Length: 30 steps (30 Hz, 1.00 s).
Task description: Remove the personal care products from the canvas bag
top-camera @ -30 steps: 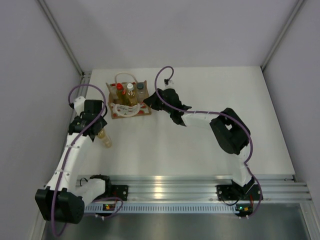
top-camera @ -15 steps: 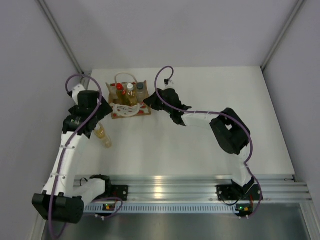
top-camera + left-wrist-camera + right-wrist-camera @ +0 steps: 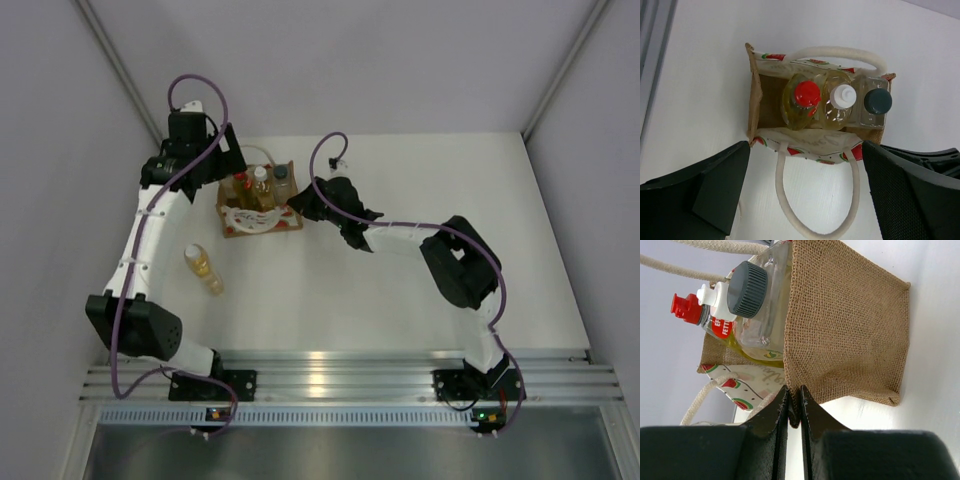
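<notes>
The canvas bag [image 3: 262, 208] stands at the table's back left; it also shows in the left wrist view [image 3: 756, 100] and the right wrist view [image 3: 850, 325]. Three bottles stand in it: yellow-green with a red cap [image 3: 806, 93], amber with a white cap [image 3: 845, 96], clear with a dark cap [image 3: 877, 101]. A second amber bottle [image 3: 203, 268] lies on the table, left of centre. My left gripper [image 3: 225, 160] is open and empty above the bag's left end. My right gripper [image 3: 794, 396] is shut on the bag's right corner edge.
The bag's white rope handles [image 3: 815, 220] lie spread on the table on both sides of it. Grey walls close in at the left and back. A metal rail [image 3: 340, 375] runs along the near edge.
My left arm has swung from beside the lying amber bottle back and up to above the bag. The right gripper and the bag have not moved.
</notes>
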### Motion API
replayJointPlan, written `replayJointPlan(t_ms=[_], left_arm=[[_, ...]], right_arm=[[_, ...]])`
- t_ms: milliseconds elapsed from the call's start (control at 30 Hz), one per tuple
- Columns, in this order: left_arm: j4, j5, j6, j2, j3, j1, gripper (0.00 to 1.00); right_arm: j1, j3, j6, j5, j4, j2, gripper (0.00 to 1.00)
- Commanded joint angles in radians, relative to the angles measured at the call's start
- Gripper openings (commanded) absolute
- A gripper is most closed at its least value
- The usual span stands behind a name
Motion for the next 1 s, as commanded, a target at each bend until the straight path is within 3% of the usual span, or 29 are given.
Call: replayJointPlan(t_ms=[0, 367, 500, 700, 900, 967], left_arm=[[0.025, 0.059, 0.108, 0.078, 0.104, -0.005, 0.97], [0.018, 0.004, 0.109, 0.241, 0.177, -0.010, 0.88], [0.017, -0.025, 0.112, 0.291, 0.212, -0.019, 0.81], [-0.009, -0.094, 0.130, 0.343, 0.241, -0.030, 0.79], [-0.011, -0.090, 0.129, 0.365, 0.243, -0.036, 0.60], [-0.018, -0.093, 0.127, 0.376, 0.250, -0.036, 0.59]], right_arm=[[-0.012, -0.043, -0.029, -0.007, -0.134, -0.010, 0.00], [-0.016, -0.040, -0.040, -0.007, -0.138, -0.016, 0.00], [-0.018, -0.045, -0.043, -0.004, -0.140, -0.021, 0.00], [-0.018, -0.045, -0.052, -0.004, -0.146, -0.021, 0.00], [-0.018, -0.048, -0.052, -0.004, -0.146, -0.018, 0.00], [-0.018, -0.049, -0.052, -0.004, -0.146, -0.020, 0.00]])
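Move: The bottle with the red cap stands in the bag some 9 cm ahead of the open left hand, about 1 cm right, its middle roughly 19 cm below. The white-capped bottle is about 5 cm to its right and the grey-capped one 10 cm, both about 1 cm farther out. The bottle already taken out stands about 13 cm back and 8 cm left of the hand. From the right hand, the red-capped bottle is some 12 cm left and 4 cm ahead, its middle slightly lower. Forward and down in about equal parts, some 7 cm each way, the left hand closes in on the red cap, quick and mostly forward at first, then sinking more slowly. The wrist tips about 10 degrees further down and rolls slightly, left side up, while the fingers narrow from wide open to a bit over half, one coming to each side of the cap. The right hand stays still, keeping its pinch on the bag's near right rim. ##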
